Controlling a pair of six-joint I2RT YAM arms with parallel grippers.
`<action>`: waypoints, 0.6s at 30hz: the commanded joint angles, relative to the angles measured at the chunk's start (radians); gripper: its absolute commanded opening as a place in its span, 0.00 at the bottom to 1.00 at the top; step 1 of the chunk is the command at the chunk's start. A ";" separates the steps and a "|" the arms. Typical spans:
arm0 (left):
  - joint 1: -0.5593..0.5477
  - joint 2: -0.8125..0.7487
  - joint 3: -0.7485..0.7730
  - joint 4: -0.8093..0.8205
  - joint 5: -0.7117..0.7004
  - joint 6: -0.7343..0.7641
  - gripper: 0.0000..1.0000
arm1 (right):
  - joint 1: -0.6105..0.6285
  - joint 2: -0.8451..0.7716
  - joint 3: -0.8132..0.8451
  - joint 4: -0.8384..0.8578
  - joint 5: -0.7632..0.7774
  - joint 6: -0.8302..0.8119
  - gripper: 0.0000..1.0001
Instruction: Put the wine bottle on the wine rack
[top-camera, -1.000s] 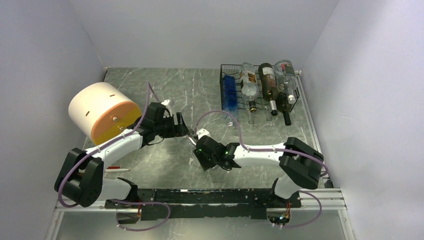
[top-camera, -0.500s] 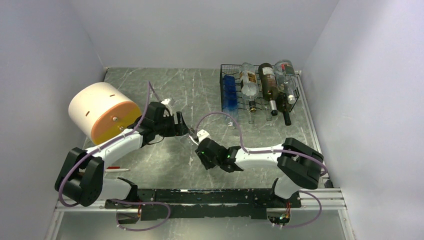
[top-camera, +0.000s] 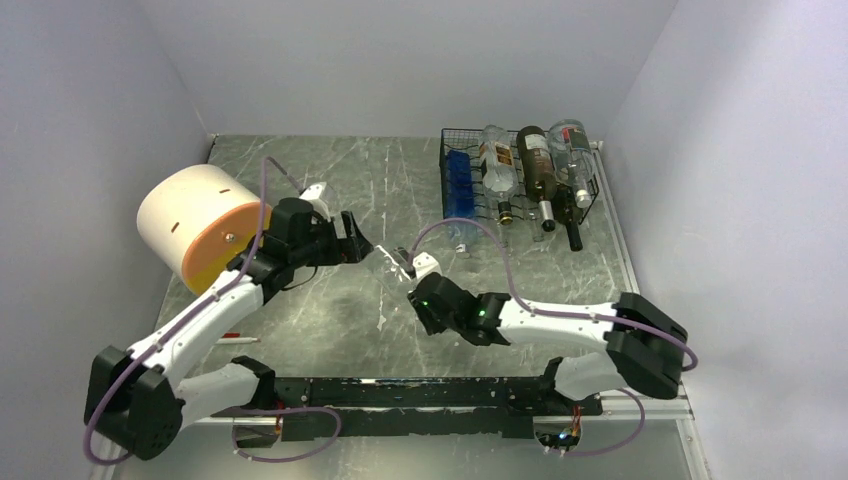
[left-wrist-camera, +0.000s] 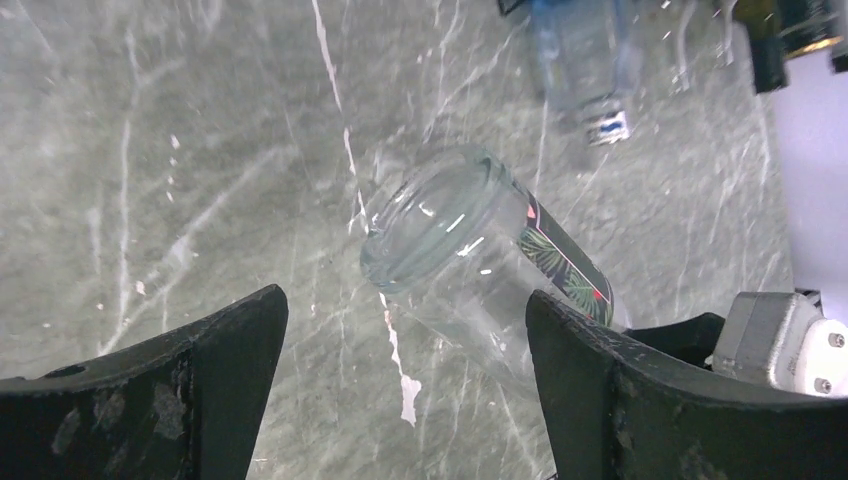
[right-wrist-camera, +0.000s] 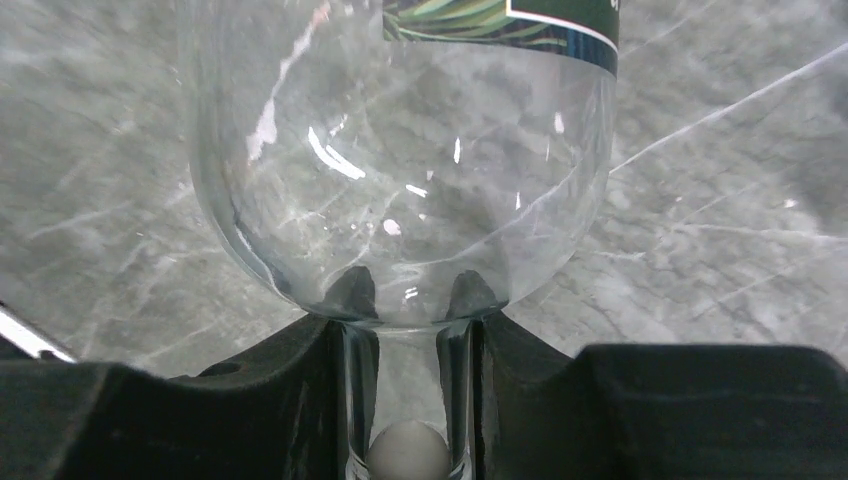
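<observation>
A clear wine bottle (right-wrist-camera: 400, 150) with a palm-leaf label (left-wrist-camera: 562, 268) is held off the table, its round base (left-wrist-camera: 437, 225) towards my left wrist camera. My right gripper (right-wrist-camera: 410, 330) is shut on its neck, fingers (right-wrist-camera: 300, 390) pressed on either side. In the top view this gripper (top-camera: 412, 272) sits mid-table with the faint bottle (top-camera: 395, 258) pointing left. My left gripper (top-camera: 362, 246) stands open just left of the base; its fingers (left-wrist-camera: 200, 380) touch nothing. The black wire wine rack (top-camera: 443, 180) stands at the back right.
On the rack lie a blue bottle (top-camera: 460, 190), a clear one (top-camera: 497, 168), a dark one (top-camera: 537, 165) and another clear one (top-camera: 570, 150). A cream drum with an orange face (top-camera: 205, 225) sits at the left. White walls close in on three sides.
My left gripper has opened a little wider and risen. The right gripper has closed on the neck and shifted slightly right and farther.
</observation>
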 joint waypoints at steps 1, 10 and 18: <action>-0.002 -0.087 0.052 -0.048 -0.091 -0.002 0.93 | -0.003 -0.152 0.039 0.176 0.090 -0.019 0.00; -0.002 -0.206 0.102 -0.100 -0.173 0.008 0.90 | -0.007 -0.269 0.098 0.201 0.219 -0.031 0.00; -0.002 -0.283 0.123 -0.138 -0.190 0.011 0.91 | -0.125 -0.262 0.293 0.123 0.336 0.010 0.00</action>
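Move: The right hand already holds the clear glass bottle by its neck. The wine rack's free left bay lies about 26 cm ahead of this hand, 9 cm to its right and some 8 cm higher. The blue bottle lies just beneath that bay, roughly 23 cm ahead and 9 cm right, and the gold-capped bottle is about 8 cm farther right than the bay. From the empty left hand the bay is about 15 cm ahead, 17 cm right and roughly level. Upward first, by about 12 cm, the right arm lifts the bottle and then increasingly carries it forward, about 5 cm, towards the rack. It keeps its pinch on the neck while the wrist tips up and swings slightly clockwise, some 20 degrees in all. The open, empty left hand draws away upwards about 9 cm and a little left, tipping up. ##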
